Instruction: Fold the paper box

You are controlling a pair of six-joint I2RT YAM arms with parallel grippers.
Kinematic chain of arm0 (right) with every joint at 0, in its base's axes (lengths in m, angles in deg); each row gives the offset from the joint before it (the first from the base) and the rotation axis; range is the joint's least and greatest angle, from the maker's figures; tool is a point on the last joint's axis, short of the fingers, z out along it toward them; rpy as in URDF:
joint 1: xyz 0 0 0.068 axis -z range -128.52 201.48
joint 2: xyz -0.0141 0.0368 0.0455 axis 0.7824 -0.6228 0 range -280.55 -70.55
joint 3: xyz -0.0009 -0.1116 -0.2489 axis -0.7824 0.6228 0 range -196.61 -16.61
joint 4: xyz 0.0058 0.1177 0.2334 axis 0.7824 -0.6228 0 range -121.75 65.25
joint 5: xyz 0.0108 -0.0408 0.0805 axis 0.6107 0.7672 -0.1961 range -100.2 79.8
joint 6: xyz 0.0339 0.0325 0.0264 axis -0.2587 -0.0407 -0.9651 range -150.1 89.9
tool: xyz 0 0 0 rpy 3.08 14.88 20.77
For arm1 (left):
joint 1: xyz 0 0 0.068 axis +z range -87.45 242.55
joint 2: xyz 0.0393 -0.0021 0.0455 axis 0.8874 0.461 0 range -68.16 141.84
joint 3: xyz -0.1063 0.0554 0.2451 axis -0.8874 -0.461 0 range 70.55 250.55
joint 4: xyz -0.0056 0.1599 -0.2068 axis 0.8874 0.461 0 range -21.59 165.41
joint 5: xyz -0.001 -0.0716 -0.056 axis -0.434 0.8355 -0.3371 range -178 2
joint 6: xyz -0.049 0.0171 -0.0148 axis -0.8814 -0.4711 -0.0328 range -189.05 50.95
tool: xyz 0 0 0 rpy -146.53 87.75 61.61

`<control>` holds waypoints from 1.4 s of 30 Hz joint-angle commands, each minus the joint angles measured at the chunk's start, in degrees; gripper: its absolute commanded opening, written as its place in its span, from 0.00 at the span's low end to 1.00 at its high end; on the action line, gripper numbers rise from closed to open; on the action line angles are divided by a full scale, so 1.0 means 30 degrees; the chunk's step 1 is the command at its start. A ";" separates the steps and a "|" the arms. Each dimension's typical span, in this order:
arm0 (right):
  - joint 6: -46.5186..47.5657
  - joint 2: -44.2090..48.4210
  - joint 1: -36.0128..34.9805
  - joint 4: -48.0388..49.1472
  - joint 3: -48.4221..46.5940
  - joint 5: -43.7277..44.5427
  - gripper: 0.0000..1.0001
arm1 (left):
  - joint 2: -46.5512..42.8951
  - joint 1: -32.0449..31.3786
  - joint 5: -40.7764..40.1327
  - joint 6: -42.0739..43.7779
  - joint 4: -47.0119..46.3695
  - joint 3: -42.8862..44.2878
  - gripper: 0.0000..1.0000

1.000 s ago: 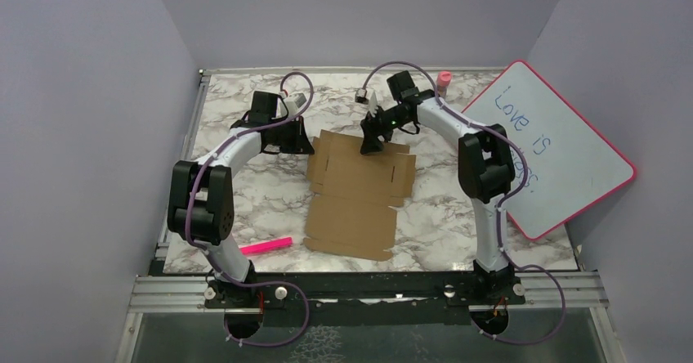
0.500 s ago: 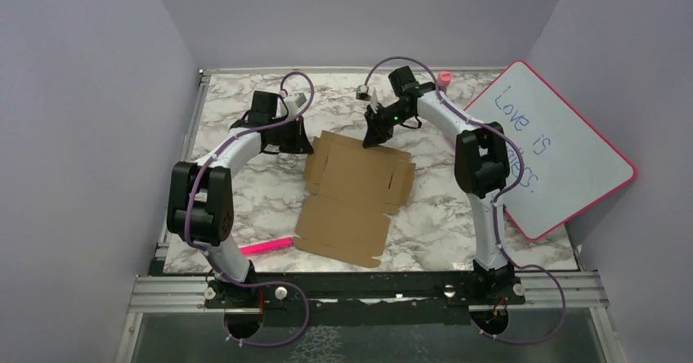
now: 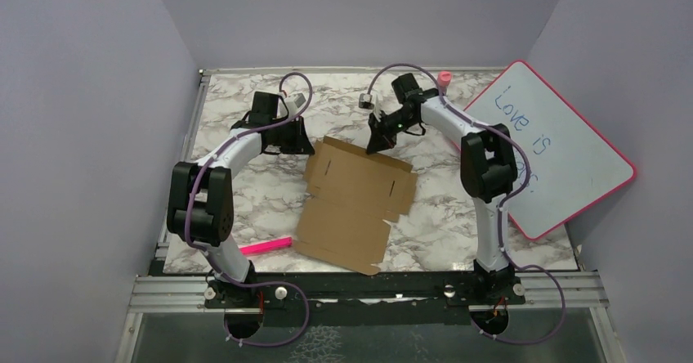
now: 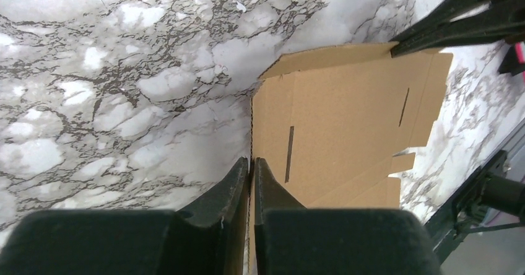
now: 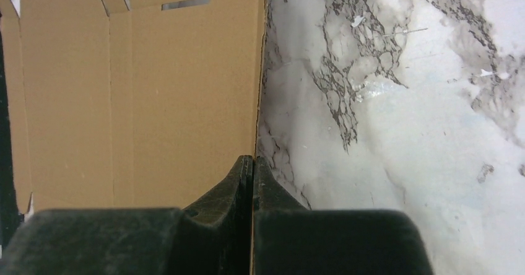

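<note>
The paper box [image 3: 355, 203] is a flat brown cardboard blank with slits and tabs, lying slightly askew mid-table. My left gripper [image 3: 305, 145] is at its far left corner. In the left wrist view the left gripper [image 4: 252, 161] is shut on the box's thin edge, with the panel [image 4: 347, 120] stretching away to the right. My right gripper [image 3: 377, 144] is at the far edge. In the right wrist view the right gripper [image 5: 253, 158] is shut on that cardboard edge [image 5: 186, 101]. The far flap [image 3: 368, 152] stands a little off the table.
A pink marker [image 3: 266, 246] lies near the front left by the left arm's base. A pink-framed whiteboard [image 3: 556, 146] leans at the right, with a pink-capped bottle [image 3: 444, 78] at the back. Lilac walls close in three sides of the marble table [image 3: 237, 183].
My right gripper has closed on the box's far edge. The box has turned, its near end swinging left, and the far flap has lifted. The left arm has stayed in place.
</note>
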 commanded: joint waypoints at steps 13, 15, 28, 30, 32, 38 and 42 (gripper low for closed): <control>0.1285 0.4077 -0.0731 0.2353 0.2098 0.2703 0.03 | 0.1340 0.0136 -0.0881 -0.4120 -0.2085 -0.0704 0.39; 0.1352 0.4322 -0.0815 0.2538 0.2327 0.2926 0.03 | 0.1564 0.0119 -0.0960 -0.4415 -0.2262 -0.0597 0.42; 0.2980 0.5367 -0.1927 0.3628 0.2536 0.8167 0.04 | 0.0698 0.0344 -0.1785 -0.4775 -0.2788 0.0933 0.58; 0.3492 0.5540 -0.2338 0.3830 0.2539 0.9333 0.05 | 0.0557 0.0422 -0.1795 -0.4989 -0.2865 0.1010 0.59; 0.3911 0.5668 -0.2801 0.4179 0.2748 1.0728 0.05 | 0.0222 0.0620 -0.1882 -0.5236 -0.3042 0.0866 0.60; 0.5328 0.6647 -0.4285 0.7558 0.5169 1.5421 0.05 | -0.2522 0.1448 -0.2654 -0.6602 -0.4748 -0.0753 0.64; 0.6659 0.8065 -0.5210 1.0778 0.7745 1.8024 0.04 | -0.4693 0.1466 -0.3509 -0.7654 -0.6988 -0.2353 0.68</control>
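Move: The paper box's far flap is already pinched in the right hand, at about its middle. The box's main panel, over which that flap folds, has its middle about 6 cm back, 2 cm left and 4 cm below; the panel's left slot is roughly 4 cm back and 9 cm left, the right slot some 10 cm back and 5 cm right. From the left hand, the left side flap it pinches has its middle about 4 cm back, 1 cm right and 2 cm below. Keep the right grip on the far flap and raise it about 5 cm, easing slightly forward, while rolling the wrist some 50 degrees so the flap tips up and back towards the panel. Meanwhile open the left gripper, sinking 3 cm to let go of the side flap, then slide forward and lift up and left, clear of the box. ##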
